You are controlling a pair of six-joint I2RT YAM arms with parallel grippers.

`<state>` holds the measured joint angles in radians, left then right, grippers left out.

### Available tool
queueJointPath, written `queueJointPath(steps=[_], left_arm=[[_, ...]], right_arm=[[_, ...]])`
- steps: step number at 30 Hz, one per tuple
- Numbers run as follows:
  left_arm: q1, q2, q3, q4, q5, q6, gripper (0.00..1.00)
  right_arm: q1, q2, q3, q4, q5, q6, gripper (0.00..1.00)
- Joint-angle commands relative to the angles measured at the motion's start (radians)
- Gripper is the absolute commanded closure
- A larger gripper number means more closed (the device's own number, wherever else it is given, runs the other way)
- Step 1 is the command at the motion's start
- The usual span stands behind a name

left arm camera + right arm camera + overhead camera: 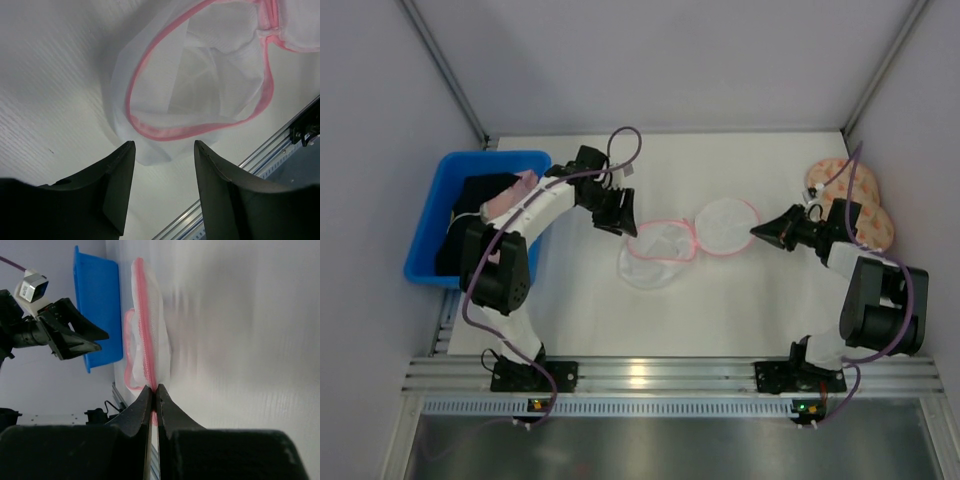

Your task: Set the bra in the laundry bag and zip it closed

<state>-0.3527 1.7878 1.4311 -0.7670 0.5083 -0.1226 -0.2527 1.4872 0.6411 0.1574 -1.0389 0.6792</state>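
The laundry bag (pixel 655 262) lies unzipped in the middle of the table, two round halves of white mesh with pink zipper edging. My left gripper (pixel 623 224) hovers open at the left half's far rim. In the left wrist view the bag (pixel 200 85) gapes just beyond the empty left gripper (pixel 164 145). My right gripper (pixel 756 233) is shut on the pink edging of the right half (pixel 727 225). The right wrist view shows that gripper (pixel 154 387) pinching the bag's zipper edge (pixel 149 340). A light-pink fabric lies in the blue bin, partly hidden by my left arm.
The blue plastic bin (pixel 430 235) stands at the left edge and holds black garments (pixel 480 190). A peach orange-speckled two-lobed item (pixel 850 185) lies at the back right, behind my right arm. Grey walls close in the table on three sides.
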Motion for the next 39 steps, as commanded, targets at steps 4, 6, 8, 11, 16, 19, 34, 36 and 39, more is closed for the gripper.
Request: queueJointPath(steps=[4, 6, 8, 11, 16, 19, 34, 36, 39], left_arm=[[-0.017, 0.048, -0.035, 0.034, -0.039, -0.117, 0.44], [-0.022, 0.05, -0.06, 0.041, -0.039, -0.124, 0.44], [-0.026, 0.059, -0.064, 0.044, -0.028, -0.133, 0.45], [-0.034, 0.087, -0.058, 0.046, -0.028, -0.147, 0.46], [-0.035, 0.156, -0.005, 0.049, -0.011, -0.158, 0.56], [-0.035, 0.189, 0.067, 0.055, -0.002, -0.15, 0.79], [-0.057, 0.401, 0.542, 0.135, 0.107, -0.15, 1.0], [-0.055, 0.438, 0.542, 0.146, 0.059, -0.138, 1.0], [-0.048, 0.481, 0.52, 0.175, -0.034, -0.115, 1.0]], right_arm=[[0.001, -0.039, -0.021, 0.09, -0.015, 0.002, 1.0], [0.001, -0.044, -0.024, 0.091, -0.015, 0.0, 1.0], [0.001, -0.039, -0.026, 0.093, -0.016, -0.004, 1.0], [0.001, -0.036, -0.032, 0.1, -0.016, -0.006, 1.0], [0.001, -0.027, -0.026, 0.1, -0.018, -0.012, 1.0], [-0.01, -0.012, -0.014, 0.1, -0.024, -0.018, 1.0], [-0.134, 0.086, 0.29, 0.107, -0.015, 0.013, 1.0], [-0.114, 0.142, 0.304, 0.11, 0.031, -0.023, 1.0], [-0.071, 0.241, 0.321, 0.114, 0.066, -0.064, 1.0]])
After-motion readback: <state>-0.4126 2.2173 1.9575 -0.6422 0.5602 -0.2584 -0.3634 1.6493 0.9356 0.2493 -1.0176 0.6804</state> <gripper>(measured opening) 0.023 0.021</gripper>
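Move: Just below the open left fingers, some 7 cm down and about 1 cm back and 1 cm to the right, is the pink left rim of the laundry bag. The bag's left half, standing open, is centred about 9 cm to this hand's right, level ahead and 8 cm below; its right half lies about 23 cm right and 3 cm ahead, 5 cm lower. The right hand already grips that half's outer edge; from it the left rim is about 28 cm left, 1 cm back and 7 cm lower. Sinking about 7 cm and easing slightly back, the left hand tips some 15 degrees, then shuts its fingers to pinch the pink rim while the right waits, still gripping the far edge. Both then swing forward and to the right together, the left roughly 12 cm forward and 8 right, the right about 9 and 7, rising first and dipping again at the end as the left wrist tilts back. ##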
